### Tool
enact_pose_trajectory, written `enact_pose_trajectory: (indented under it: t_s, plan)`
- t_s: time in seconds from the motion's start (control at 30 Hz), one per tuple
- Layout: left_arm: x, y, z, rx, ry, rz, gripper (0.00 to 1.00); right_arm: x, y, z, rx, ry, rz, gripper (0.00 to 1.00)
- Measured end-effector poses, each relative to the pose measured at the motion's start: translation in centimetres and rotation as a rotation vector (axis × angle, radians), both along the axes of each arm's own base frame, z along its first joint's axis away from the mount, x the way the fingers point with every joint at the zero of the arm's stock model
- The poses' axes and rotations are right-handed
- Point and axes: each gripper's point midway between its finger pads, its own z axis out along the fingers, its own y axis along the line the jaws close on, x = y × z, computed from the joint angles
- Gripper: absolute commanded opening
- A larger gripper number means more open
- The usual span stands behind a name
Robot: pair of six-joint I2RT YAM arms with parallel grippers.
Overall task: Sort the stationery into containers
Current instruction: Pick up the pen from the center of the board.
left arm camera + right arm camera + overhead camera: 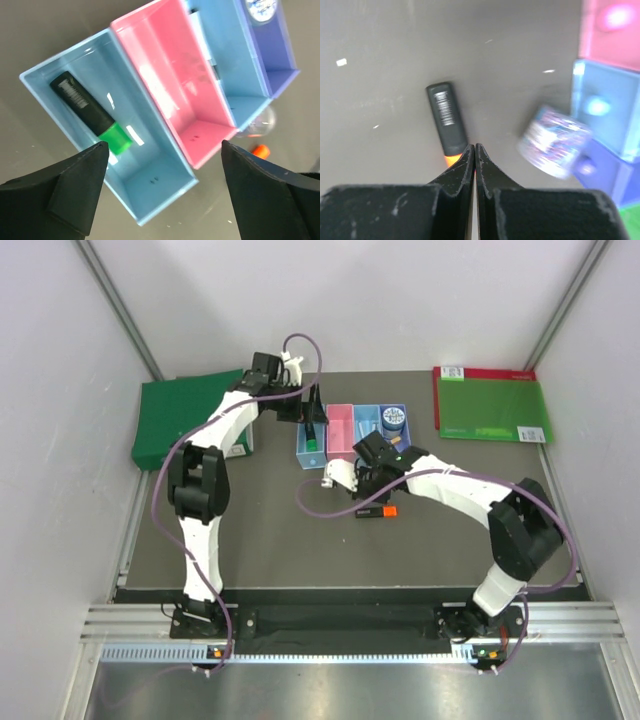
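The four joined trays [340, 430] stand at the table's back middle. The green-cap highlighter [90, 112] lies in the left light blue tray [150, 185]. The pink tray [175, 80] holds nothing. A white pen-like item [206, 47] shows partly in the third tray. The round tin [393, 420] sits in the purple-blue tray. My left gripper [162, 150] is open and empty above the left tray. The orange-cap highlighter [447, 120] lies on the table, its cap just ahead of my shut, empty right gripper [474, 146]. The clear clip box [554, 141] lies beside the trays. The tan block lies in the purple-blue tray.
A green folder [185, 420] lies at the back left under the left arm. A green red-edged board [490, 405] lies at the back right. White walls close in on both sides.
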Motion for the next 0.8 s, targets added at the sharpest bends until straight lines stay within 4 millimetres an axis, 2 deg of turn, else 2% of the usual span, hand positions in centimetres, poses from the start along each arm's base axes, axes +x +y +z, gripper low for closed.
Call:
enact_pose_trajectory:
  t_s: [0.13, 0.17, 0.2, 0.23, 0.3, 0.4, 0.43, 0.53, 0.63, 0.8]
  plan:
    - [-0.7, 0.1, 2.7, -0.01, -0.041, -0.018, 0.99, 1.1, 1.1, 3.7, 0.077, -0.051, -0.051, 0.0]
    - [-0.8, 0.3, 3.5, -0.011, -0.055, -0.019, 0.99, 1.4, 1.5, 4.7, 0.099, -0.067, -0.06, 0.04]
    - [-0.9, 0.5, 4.2, -0.012, -0.07, -0.018, 0.99, 1.6, 1.7, 5.5, 0.116, -0.079, -0.065, 0.11]
    - [-1.0, 0.7, 4.9, -0.013, -0.085, -0.017, 0.99, 1.8, 1.8, 5.9, 0.126, -0.088, -0.068, 0.29]
    - [-1.1, 1.3, 6.2, -0.012, -0.113, -0.013, 0.99, 1.8, 1.8, 6.5, 0.133, -0.098, -0.064, 0.35]
    - [-1.3, 2.6, 7.7, -0.003, -0.142, -0.005, 0.99, 1.4, 1.3, 5.6, 0.109, -0.087, -0.057, 0.55]
    - [-1.4, 3.1, 8.0, 0.001, -0.147, 0.0, 0.99, 1.0, 0.9, 4.8, 0.09, -0.077, -0.049, 0.66]
    - [-1.8, 4.6, 8.7, 0.021, -0.153, 0.016, 0.99, -0.4, -0.5, 2.4, 0.029, -0.033, -0.025, 0.78]
    - [-2.2, 6.1, 9.1, 0.047, -0.16, 0.03, 0.99, -1.3, -1.4, 0.8, -0.009, -0.005, -0.006, 0.84]
    - [-3.5, 8.2, 10.1, 0.087, -0.183, 0.041, 0.99, -1.2, -1.5, 0.1, -0.023, -0.01, 0.018, 0.88]
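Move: The orange-capped pen lies almost straight under the right hand, about 5 cm below, some 1 cm back and 1 cm left. The paper-clip jar sits about 9 cm ahead of that hand, level with it sideways; the blue container with the slim pens is roughly 19 cm ahead and 3 cm left, the purple container 19 cm ahead and 5 cm right. From the left hand, the pen is around 21 cm back, 15 cm right and 12 cm below. Heading for another try above the pen, the right hand lifts about 6 cm with its fingers shut, drifting slightly forward and left, then sinks as far again while easing back and right, its fingers opening wide around mid-air without touching the pen. The left hand, already open and empty, climbs some 10 cm and swings about 8 cm left and a little back, away from the blue container with the green-capped marker, tilting up roughly 10 degrees. ##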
